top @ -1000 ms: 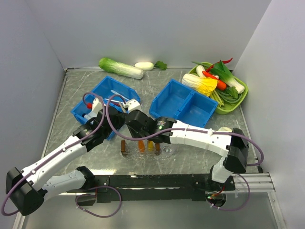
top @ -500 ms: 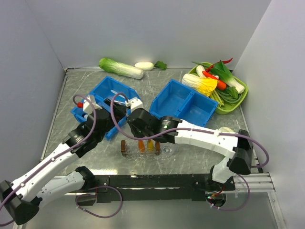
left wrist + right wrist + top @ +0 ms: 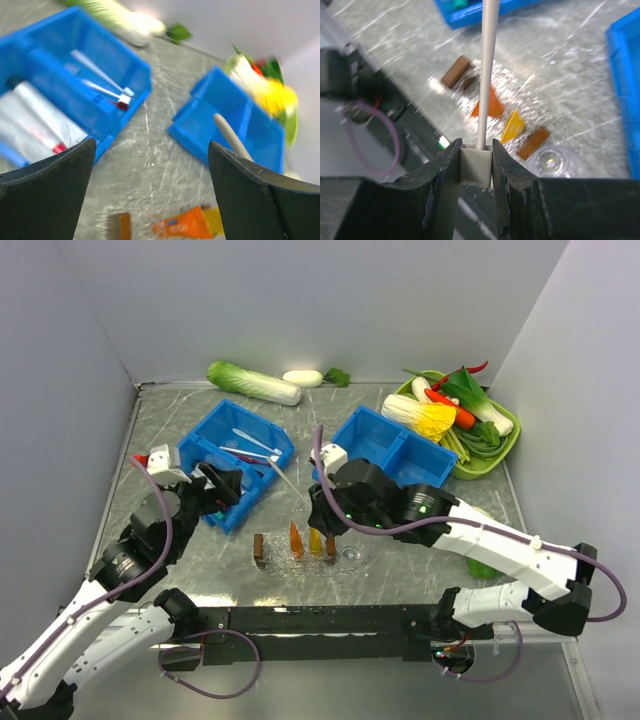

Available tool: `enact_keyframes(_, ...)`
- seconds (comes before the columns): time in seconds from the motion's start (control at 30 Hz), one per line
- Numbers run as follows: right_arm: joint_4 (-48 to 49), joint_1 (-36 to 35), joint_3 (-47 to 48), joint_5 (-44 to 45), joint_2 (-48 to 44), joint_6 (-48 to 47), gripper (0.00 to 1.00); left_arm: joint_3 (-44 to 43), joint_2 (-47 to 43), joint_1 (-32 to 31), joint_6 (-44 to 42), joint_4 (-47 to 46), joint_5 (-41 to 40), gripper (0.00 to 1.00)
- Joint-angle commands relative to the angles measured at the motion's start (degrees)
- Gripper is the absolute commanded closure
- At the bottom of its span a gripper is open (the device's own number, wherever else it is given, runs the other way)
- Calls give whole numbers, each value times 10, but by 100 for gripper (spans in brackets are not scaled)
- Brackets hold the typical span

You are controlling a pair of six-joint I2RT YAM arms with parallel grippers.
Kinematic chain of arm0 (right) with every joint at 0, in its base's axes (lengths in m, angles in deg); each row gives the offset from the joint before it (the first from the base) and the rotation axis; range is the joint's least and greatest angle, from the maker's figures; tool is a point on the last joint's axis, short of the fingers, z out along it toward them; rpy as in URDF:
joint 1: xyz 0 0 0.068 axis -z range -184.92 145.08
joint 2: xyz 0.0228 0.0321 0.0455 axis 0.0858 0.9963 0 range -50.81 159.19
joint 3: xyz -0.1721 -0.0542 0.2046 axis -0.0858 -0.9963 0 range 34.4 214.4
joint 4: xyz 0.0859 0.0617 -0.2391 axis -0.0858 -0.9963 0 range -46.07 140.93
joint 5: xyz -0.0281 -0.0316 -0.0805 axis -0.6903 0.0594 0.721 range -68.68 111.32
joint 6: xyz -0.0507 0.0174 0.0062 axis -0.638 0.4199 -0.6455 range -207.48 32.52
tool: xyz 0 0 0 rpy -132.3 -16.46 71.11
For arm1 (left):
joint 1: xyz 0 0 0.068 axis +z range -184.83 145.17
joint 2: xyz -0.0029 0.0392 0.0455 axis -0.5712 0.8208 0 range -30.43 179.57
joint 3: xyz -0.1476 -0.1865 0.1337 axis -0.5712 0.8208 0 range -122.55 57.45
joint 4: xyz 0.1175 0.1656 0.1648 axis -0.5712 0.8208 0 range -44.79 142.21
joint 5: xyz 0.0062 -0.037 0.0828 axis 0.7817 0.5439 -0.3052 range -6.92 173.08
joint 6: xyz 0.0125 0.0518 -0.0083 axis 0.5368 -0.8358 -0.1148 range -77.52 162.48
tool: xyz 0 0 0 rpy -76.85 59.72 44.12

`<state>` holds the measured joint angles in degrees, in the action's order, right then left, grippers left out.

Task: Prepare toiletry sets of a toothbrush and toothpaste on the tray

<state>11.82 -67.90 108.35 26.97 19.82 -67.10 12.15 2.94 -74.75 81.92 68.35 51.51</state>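
Note:
My right gripper [image 3: 318,510] [image 3: 476,150] is shut on the thick end of a pale toothbrush [image 3: 285,480] [image 3: 487,70], held over the clear oval tray [image 3: 350,555] [image 3: 554,162]. The brush's shaft slants up and away from the jaws. On the tray lie small coloured pieces: orange, yellow and brown. My left gripper [image 3: 222,490] [image 3: 151,145] is open and empty, by the near corner of the left blue bin [image 3: 203,432] [image 3: 142,75]. That bin holds more toothbrushes [image 3: 102,87] and white tubes [image 3: 40,117].
A two-part blue bin [image 3: 390,455] stands behind the right gripper. A green tray of vegetables [image 3: 505,430] sits at the back right. A cabbage [image 3: 253,382] and a white radish [image 3: 302,378] lie by the back wall. A black rail [image 3: 320,620] runs along the near edge.
My left gripper has opened, let go of the toothbrush and drawn back to the left. The right gripper keeps the toothbrush and has shifted right, above the tray.

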Motion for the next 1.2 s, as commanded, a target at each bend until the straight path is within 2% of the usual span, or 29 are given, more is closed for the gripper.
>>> enact_keyframes(0.0,-40,21,-7,-102,-38,-9,82,-7,8,1,-224,-65,224,3)
enact_keyframes(0.07,-54,35,-6,-156,-44,-4,82,-20,34,1,-285,-41,295,4)
enact_keyframes(0.1,-69,39,-4,-175,-46,-5,82,-21,41,0,-312,-33,374,3)
enact_keyframes(0.13,-79,41,-3,-191,-46,-3,82,-22,46,0,-348,-27,395,2)
enact_keyframes(0.23,-114,47,2,-233,-50,0,82,-9,41,-6,-378,-41,428,1)
enact_keyframes(0.37,-148,56,-1,-257,-53,1,83,35,-15,-10,-409,-97,473,3)
enact_keyframes(0.43,-162,59,-1,-269,-52,-4,83,34,-18,-11,-420,-97,520,3)
enact_keyframes(0.77,-212,65,8,-376,-24,-42,85,-25,73,-26,-409,-29,736,3)
enact_keyframes(1.07,-236,64,6,-446,-16,-77,85,-25,142,-58,-399,-12,842,1)
enact_keyframes(1.17,-237,63,8,-456,-12,-83,85,-20,166,-70,-377,-11,863,11)
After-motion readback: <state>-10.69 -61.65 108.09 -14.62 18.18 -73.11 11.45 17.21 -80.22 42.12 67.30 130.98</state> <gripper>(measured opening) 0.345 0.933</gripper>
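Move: The toothbrush, held by one end in the right fingers, has its middle about 13 cm to the left hand's right and 2 cm back, at nearly its height. The orange toothpaste is some 15 cm right, 9 cm back and 26 cm below the left hand; the yellow one lies 4 cm to the right of the orange. From the right hand, the brush's middle is about 6 cm ahead, 5 cm left and 3 cm up. Swinging back and to the right by about 15 cm each way, with a slight net sink, the open left hand comes in towards the toothbrush and turns clockwise nearly 90 degrees, from pointing forward to pointing right. Meanwhile the right hand keeps its grip on the brush end and draws back some 12 cm and a little right, turning counter-clockwise and tilting. The left fingers don't close. ##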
